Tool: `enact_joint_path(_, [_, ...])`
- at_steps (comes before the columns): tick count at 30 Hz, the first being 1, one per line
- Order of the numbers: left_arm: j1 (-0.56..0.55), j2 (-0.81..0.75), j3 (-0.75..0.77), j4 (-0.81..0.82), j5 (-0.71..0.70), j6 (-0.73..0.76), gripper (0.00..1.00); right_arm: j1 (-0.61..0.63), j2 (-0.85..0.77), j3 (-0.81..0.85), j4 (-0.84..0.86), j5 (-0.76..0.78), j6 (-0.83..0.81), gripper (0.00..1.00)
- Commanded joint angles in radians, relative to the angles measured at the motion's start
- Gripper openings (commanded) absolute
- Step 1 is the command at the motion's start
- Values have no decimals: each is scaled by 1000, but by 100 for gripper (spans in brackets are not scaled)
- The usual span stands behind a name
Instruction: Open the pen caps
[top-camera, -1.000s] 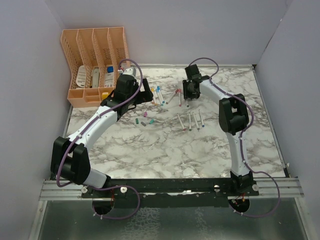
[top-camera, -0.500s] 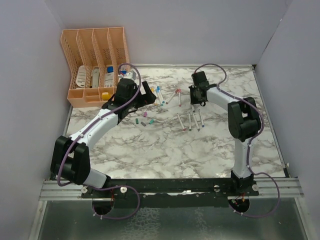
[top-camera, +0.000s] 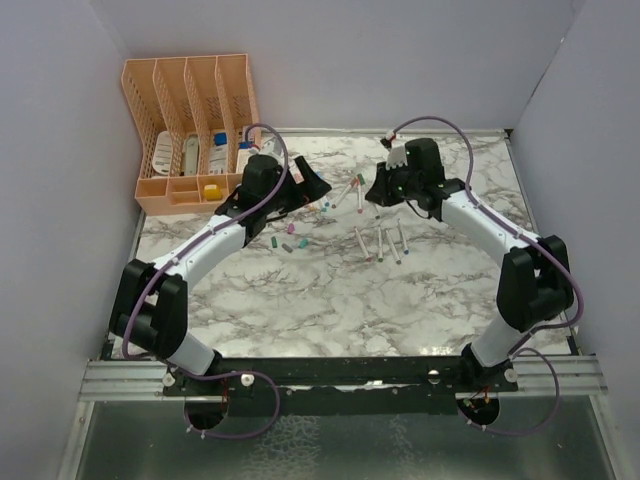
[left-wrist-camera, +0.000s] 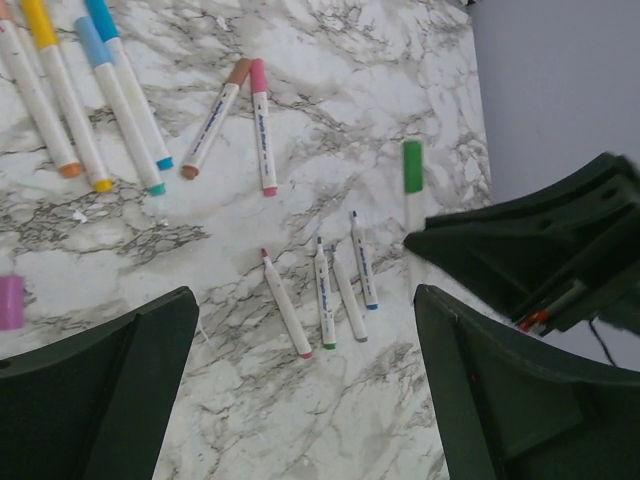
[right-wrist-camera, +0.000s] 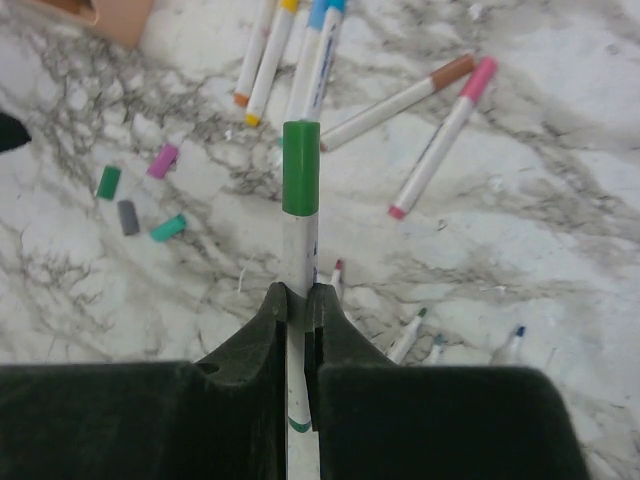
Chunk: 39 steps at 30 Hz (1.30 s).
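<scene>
My right gripper (right-wrist-camera: 300, 300) is shut on the white barrel of a pen whose green cap (right-wrist-camera: 300, 165) sticks out past the fingertips, above the table. In the top view this right gripper (top-camera: 378, 190) faces my left gripper (top-camera: 312, 186), a short gap between them. The left gripper (left-wrist-camera: 305, 295) is open with nothing between its fingers; the green cap (left-wrist-camera: 412, 168) shows ahead to its right. Loose pen caps (right-wrist-camera: 108, 181) in green, pink, grey and teal lie on the marble. Capped pens (left-wrist-camera: 262, 125) and uncapped barrels (left-wrist-camera: 322, 290) lie nearby.
A peach desk organizer (top-camera: 190, 110) with small items stands at the back left. Four uncapped pens (top-camera: 381, 243) lie side by side mid-table. Grey walls close the table on the left, back and right.
The right gripper has closed on the green-capped pen and lifted it, its arm swinging right and turning the pen toward the left gripper. The left gripper has moved right toward it.
</scene>
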Motion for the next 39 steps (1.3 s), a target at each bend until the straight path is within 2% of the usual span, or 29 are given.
enact_joint_path(1, [-29, 38, 61, 63, 25, -34, 91, 53, -57, -73, 26, -127, 11, 1])
enact_joint_path(8, [-83, 99, 94, 84, 18, -49, 89, 112, -117, -105, 44, -146, 34, 2])
enact_joint_path(21, [-109, 123, 79, 124, 21, -74, 74, 169, -128, -90, 55, -147, 47, 1])
enact_joint_path(31, [-110, 127, 66, 141, 30, -80, 49, 180, -142, -91, 54, -145, 40, 1])
enact_joint_path(39, [-111, 127, 60, 147, 39, -83, 22, 180, -152, -93, 57, -143, 40, 2])
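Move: The green cap of the pen in my right hand is about 7 cm ahead of my left hand, 14 cm to its right and nearly level with it. From my right hand that cap is some 4 cm ahead, 3 cm left and 5 cm up; my left fingertips are roughly 17 cm left, 3 cm back, 5 cm up. The pink pen lies 7 cm ahead of my right hand and 15 cm down, the red uncapped pen 13 cm back, also 15 cm down. I draw my right hand back and left about 10 cm, still pinching the pen by its barrel and turning some 15 degrees counter-clockwise, to bring the green cap to my left fingers. My left hand slides about 6 cm right to meet it, then holds there while its nearly wide-open fingers close most of the way around the cap. ##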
